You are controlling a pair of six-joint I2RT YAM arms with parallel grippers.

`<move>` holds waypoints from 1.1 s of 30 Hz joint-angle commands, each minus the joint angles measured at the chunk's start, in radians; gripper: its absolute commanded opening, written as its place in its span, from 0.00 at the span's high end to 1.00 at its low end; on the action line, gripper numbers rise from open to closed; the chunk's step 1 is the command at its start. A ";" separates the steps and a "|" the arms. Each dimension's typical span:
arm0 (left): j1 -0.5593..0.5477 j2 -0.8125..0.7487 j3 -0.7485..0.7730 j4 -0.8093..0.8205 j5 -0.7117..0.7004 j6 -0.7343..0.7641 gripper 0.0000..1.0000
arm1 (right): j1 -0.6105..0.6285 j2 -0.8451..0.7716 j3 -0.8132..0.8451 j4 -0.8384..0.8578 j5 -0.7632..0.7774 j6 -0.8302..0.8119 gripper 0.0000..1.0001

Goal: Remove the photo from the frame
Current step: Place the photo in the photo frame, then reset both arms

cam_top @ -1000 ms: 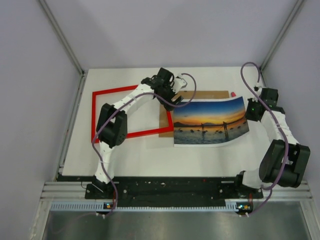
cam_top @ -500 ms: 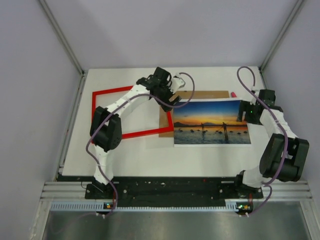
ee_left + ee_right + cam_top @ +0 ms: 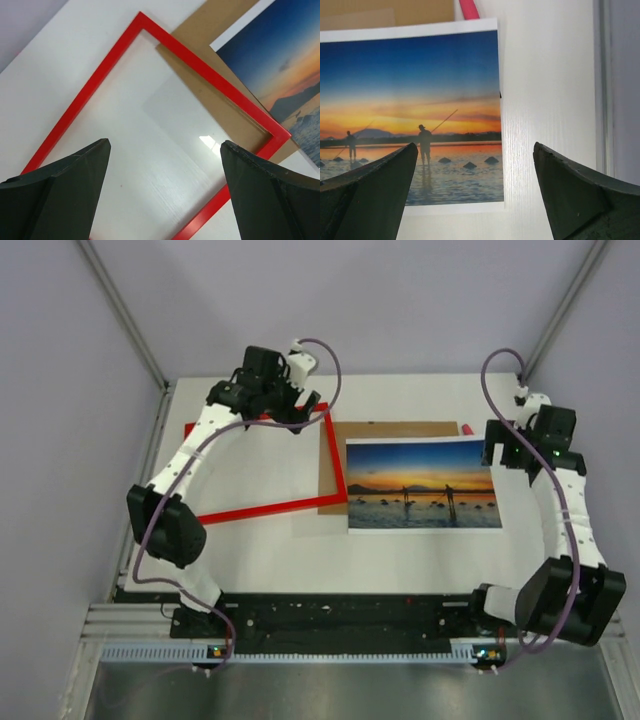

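The photo (image 3: 422, 483), a sunset print with silhouetted figures, lies flat on the table right of centre. It rests partly on a brown backing board (image 3: 395, 430). The red frame (image 3: 270, 507) lies to its left, the white table and a strip of the brown board showing inside it; its right rail (image 3: 215, 82) overlaps the board. My left gripper (image 3: 298, 408) hovers open over the frame's far right corner, and its fingers (image 3: 75, 180) hold nothing. My right gripper (image 3: 497, 452) is open just off the photo's right edge (image 3: 495, 125), apart from it.
A small pink-red object (image 3: 466, 428) lies at the board's far right corner, also visible in the right wrist view (image 3: 468, 9). A faint clear sheet (image 3: 200, 145) seems to lie inside the frame. Grey walls enclose the table on three sides.
My right gripper opened and let go of the photo, which dropped from a curled, lifted state to flat. My left arm swung back and left, away from the photo, over the frame.
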 commanded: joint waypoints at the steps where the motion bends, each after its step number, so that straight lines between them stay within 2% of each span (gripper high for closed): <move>1: 0.025 -0.107 0.013 -0.048 -0.063 -0.098 0.02 | -0.008 -0.098 0.063 0.018 -0.080 -0.037 0.01; 5: 0.145 -0.204 -0.040 -0.031 0.047 -0.193 0.02 | -0.006 -0.168 0.093 0.006 -0.137 -0.083 0.01; 7: 0.217 -0.260 -0.080 -0.019 0.087 -0.190 0.02 | -0.008 -0.216 0.107 0.009 -0.163 -0.094 0.01; 10: 0.294 -0.366 -0.166 0.021 0.043 -0.161 0.02 | -0.008 -0.314 0.112 0.047 -0.159 -0.065 0.01; 14: 0.298 -0.544 -0.310 0.097 -0.055 -0.143 0.01 | -0.006 -0.438 0.133 0.081 -0.160 -0.048 0.01; 17: 0.298 -0.720 -0.440 0.211 -0.208 -0.178 0.01 | -0.006 -0.447 0.209 0.026 -0.116 -0.019 0.01; 20: 0.300 -0.781 -0.468 0.210 -0.301 -0.180 0.01 | -0.006 -0.483 0.232 0.024 -0.048 -0.022 0.01; 24: 0.301 -0.870 -0.540 0.225 -0.333 -0.147 0.01 | -0.005 -0.536 0.238 0.023 0.027 -0.016 0.01; 33: 0.301 -1.002 -0.560 0.154 -0.325 -0.149 0.01 | -0.006 -0.667 0.291 -0.029 0.114 -0.042 0.01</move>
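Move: The photo, already let go, lies with its middle about 16 cm to the left of my right hand, 4 cm back and 12 cm below; the red handle shows some 12 cm ahead of that hand and 3 cm left. From my left hand the photo's middle is about 29 cm right, 14 cm back and 18 cm down. The red frame's centre is roughly 15 cm left and 7 cm back of my left hand, the brown board's 20 cm right and 9 cm back. I pull both empty hands off the work, fingers wide open. My right hand climbs some 27 cm above the photo's right end, then draws back about 12 cm, tipping up some 45 degrees until nearly level. My left hand sweeps about 20 cm left high over the red frame, then also back, rising 13 cm as it swings counter-clockwise and tips up. ##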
